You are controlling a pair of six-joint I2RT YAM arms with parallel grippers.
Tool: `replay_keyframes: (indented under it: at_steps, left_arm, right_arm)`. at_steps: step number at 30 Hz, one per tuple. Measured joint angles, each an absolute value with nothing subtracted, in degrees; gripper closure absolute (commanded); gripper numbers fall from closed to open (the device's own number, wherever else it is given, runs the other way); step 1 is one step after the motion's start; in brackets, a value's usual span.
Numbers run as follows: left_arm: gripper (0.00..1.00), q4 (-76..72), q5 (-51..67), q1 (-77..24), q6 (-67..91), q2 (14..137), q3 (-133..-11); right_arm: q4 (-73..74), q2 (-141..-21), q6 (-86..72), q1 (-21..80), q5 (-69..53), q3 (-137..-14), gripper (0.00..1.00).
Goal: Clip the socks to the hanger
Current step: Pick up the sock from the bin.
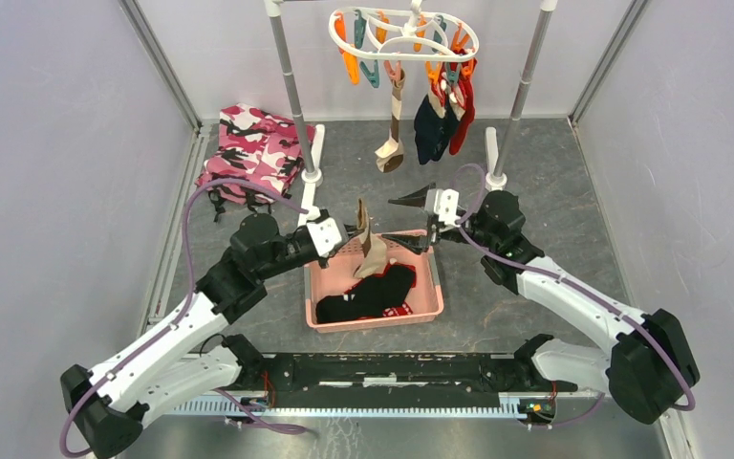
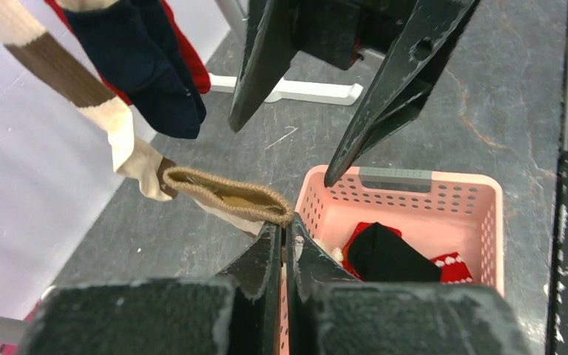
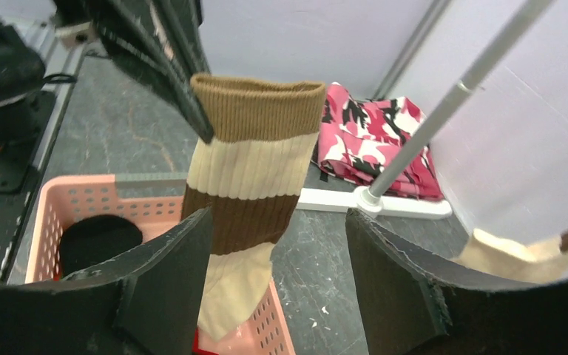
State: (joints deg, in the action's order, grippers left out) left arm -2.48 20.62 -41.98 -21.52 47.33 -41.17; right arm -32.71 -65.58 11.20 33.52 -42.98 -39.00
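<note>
The white hanger (image 1: 403, 33) with orange and teal clips hangs from the rack at the back. Clipped to it are a beige-and-brown sock (image 1: 392, 134), a navy sock (image 1: 432, 129) and a red sock (image 1: 463, 120). My left gripper (image 1: 356, 229) (image 2: 285, 229) is shut on the cuff of another beige-and-brown striped sock (image 1: 371, 251) (image 2: 225, 194) (image 3: 251, 170), which dangles over the pink basket (image 1: 373, 321). My right gripper (image 1: 390, 221) (image 3: 277, 237) stands open just right of that sock, apart from it, nothing between its fingers. Black socks (image 1: 373, 292) and a red one (image 1: 399, 310) lie in the basket.
Two grey rack poles (image 1: 291, 96) (image 1: 526, 86) rise from white feet behind the basket. A folded pink camouflage cloth (image 1: 253, 153) (image 3: 370, 140) lies at the back left. Pale walls close in both sides.
</note>
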Motion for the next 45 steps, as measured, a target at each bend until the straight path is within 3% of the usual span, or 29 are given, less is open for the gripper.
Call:
replay_keyframes:
  at_steps: [17, 25, 32, 37, 45]
  left_arm:
    - [0.98, 27.5, 25.3, -43.2, -37.2, 44.5, -52.5]
    - [0.98, 34.2, 25.6, -43.2, -40.9, 45.5, -55.8]
    - [0.98, 36.4, 24.4, -43.2, -42.7, 45.8, -55.9]
    - [0.98, 36.4, 22.6, -43.2, -43.0, 45.7, -55.9]
    - [0.98, 34.1, 20.8, -43.2, -42.9, 43.3, -55.3]
  right_arm:
    - [-20.1, -77.1, 30.1, 38.7, -58.8, -56.4, 0.27]
    - [1.3, -83.7, 45.8, 39.8, -63.0, -69.5, 0.29]
    - [13.4, -85.5, 54.5, 40.4, -65.6, -74.0, 0.33]
    - [17.2, -86.7, 56.3, 40.6, -65.7, -74.3, 0.45]
    - [16.9, -86.7, 54.7, 40.8, -65.2, -74.2, 0.75]
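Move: The left gripper already pinches the striped sock by the near corner of its cuff; the cuff's middle lies about 3 cm ahead of that gripper, 1 cm right and 1 cm up. From the open right gripper the cuff is some 5 cm left, 1 cm ahead and 1 cm up. Also from the right gripper, the laundry bin's middle is roughly 6 cm back, 3 cm left and 22 cm below, and the black sock in it 9 cm back, 5 cm left and 24 cm down. Keep the left gripper shut on the striped sock's cuff and draw it back about 5 cm, then left, dipping its fingers some 20 degrees. Follow with the open right gripper, some 7 cm left and then a few centimetres back to the cuff, swinging its fingers counter-clockwise about 30 degrees and dipping them; then half close them around the cuff's free edge. ##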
